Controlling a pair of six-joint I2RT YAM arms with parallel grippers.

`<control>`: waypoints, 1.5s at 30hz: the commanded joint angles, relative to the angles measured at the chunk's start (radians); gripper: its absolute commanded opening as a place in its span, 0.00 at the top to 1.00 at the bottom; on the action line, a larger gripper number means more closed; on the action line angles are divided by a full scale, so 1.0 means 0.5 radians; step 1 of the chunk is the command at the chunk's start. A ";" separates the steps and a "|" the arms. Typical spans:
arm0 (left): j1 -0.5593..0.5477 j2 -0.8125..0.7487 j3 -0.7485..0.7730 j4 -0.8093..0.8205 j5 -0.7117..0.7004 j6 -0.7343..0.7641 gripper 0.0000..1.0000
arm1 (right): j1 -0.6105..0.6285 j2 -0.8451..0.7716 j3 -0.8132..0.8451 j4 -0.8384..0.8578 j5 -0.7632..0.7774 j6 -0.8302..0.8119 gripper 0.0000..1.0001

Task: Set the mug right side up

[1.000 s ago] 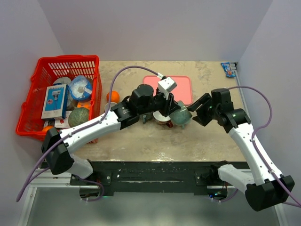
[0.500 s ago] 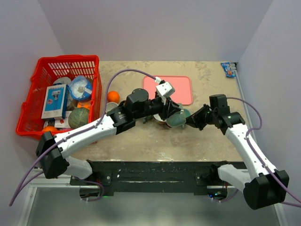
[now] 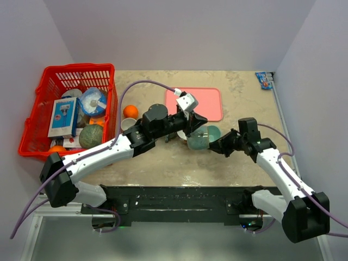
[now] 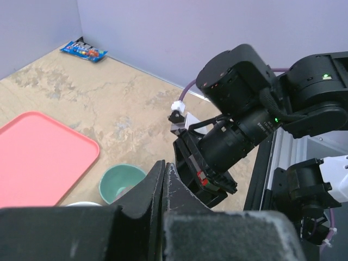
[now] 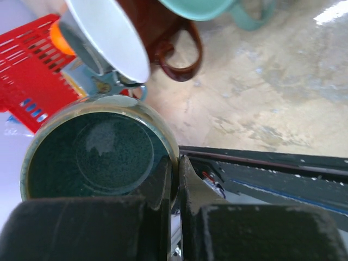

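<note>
The mug (image 5: 92, 152) is dark green inside with an olive rim. My right gripper (image 5: 175, 179) is shut on its rim, one finger inside and one outside. In the top view the mug (image 3: 197, 140) is tipped on its side just left of my right gripper (image 3: 214, 145), at the table's middle. My left gripper (image 3: 200, 122) hovers just behind it, and its fingers (image 4: 163, 190) are pressed together with nothing between them. The held mug is hidden in the left wrist view.
An upright teal mug (image 3: 212, 130) and a brown mug with a white inside (image 5: 109, 38) stand close behind the held mug. A pink tray (image 3: 209, 103) lies further back. A red basket (image 3: 32, 136) of goods stands at the left, with an orange (image 3: 129, 111) beside it.
My right gripper closed on the mug's rim, then moved left and nearer, tipping the mug from upside down onto its side. My left gripper shifted slightly right.
</note>
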 commanded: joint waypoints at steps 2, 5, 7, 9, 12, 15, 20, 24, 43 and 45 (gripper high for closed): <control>0.000 -0.029 0.014 0.066 -0.091 -0.005 1.00 | 0.004 -0.086 0.115 0.294 -0.157 -0.001 1.00; 0.000 -0.047 0.030 0.027 -0.171 -0.008 1.00 | -0.023 -0.037 0.246 0.101 -0.025 -0.228 1.00; 0.000 -0.084 0.027 0.005 -0.238 -0.005 1.00 | -0.048 -0.006 0.329 -0.007 0.119 -0.426 1.00; 0.000 -0.114 0.033 -0.035 -0.296 -0.005 1.00 | -0.100 0.000 0.455 -0.130 0.217 -0.541 1.00; 0.000 -0.136 0.045 -0.099 -0.355 0.004 1.00 | -0.195 0.033 0.596 -0.237 0.325 -0.731 1.00; 0.003 -0.161 0.054 -0.148 -0.358 0.014 1.00 | -0.290 0.089 0.719 -0.336 0.423 -0.936 1.00; 0.003 -0.167 0.100 -0.249 -0.450 0.020 0.95 | -0.406 0.153 0.924 -0.516 0.817 -1.384 1.00; 0.006 -0.176 0.122 -0.351 -0.481 0.020 0.87 | -0.437 0.144 1.023 -0.606 1.205 -1.670 1.00; 0.031 -0.204 0.156 -0.658 -0.512 0.029 0.33 | -0.437 -0.046 0.397 0.004 1.374 -2.281 1.00; 0.034 -0.210 0.147 -0.658 -0.512 0.029 0.32 | -0.437 -0.052 0.361 0.078 1.365 -2.308 1.00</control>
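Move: The right hand already pinches the large green mug by its rim, its base tipped over to the left. The open patch of table it goes for lies some 14 cm to the right, 4 cm ahead and about 14 cm down. From this hand the small green mug is about 10 cm ahead and 4 cm right, the red mug 11 cm ahead and 8 cm left, both roughly 10 cm lower. The left hand, empty and high up, has that patch some 19 cm to its right, 3 cm ahead and 32 cm below. Sweeping mainly right by nearly 20 cm, the right hand first rises about 5 cm and swings forward, then sinks over the bare table beside the small green mug. Its wrist rolls some 65 degrees, swinging the mug's base down, while the shut fingers keep the rim. The left hand eases left about 5 cm, then lowers and spreads its fingers. ##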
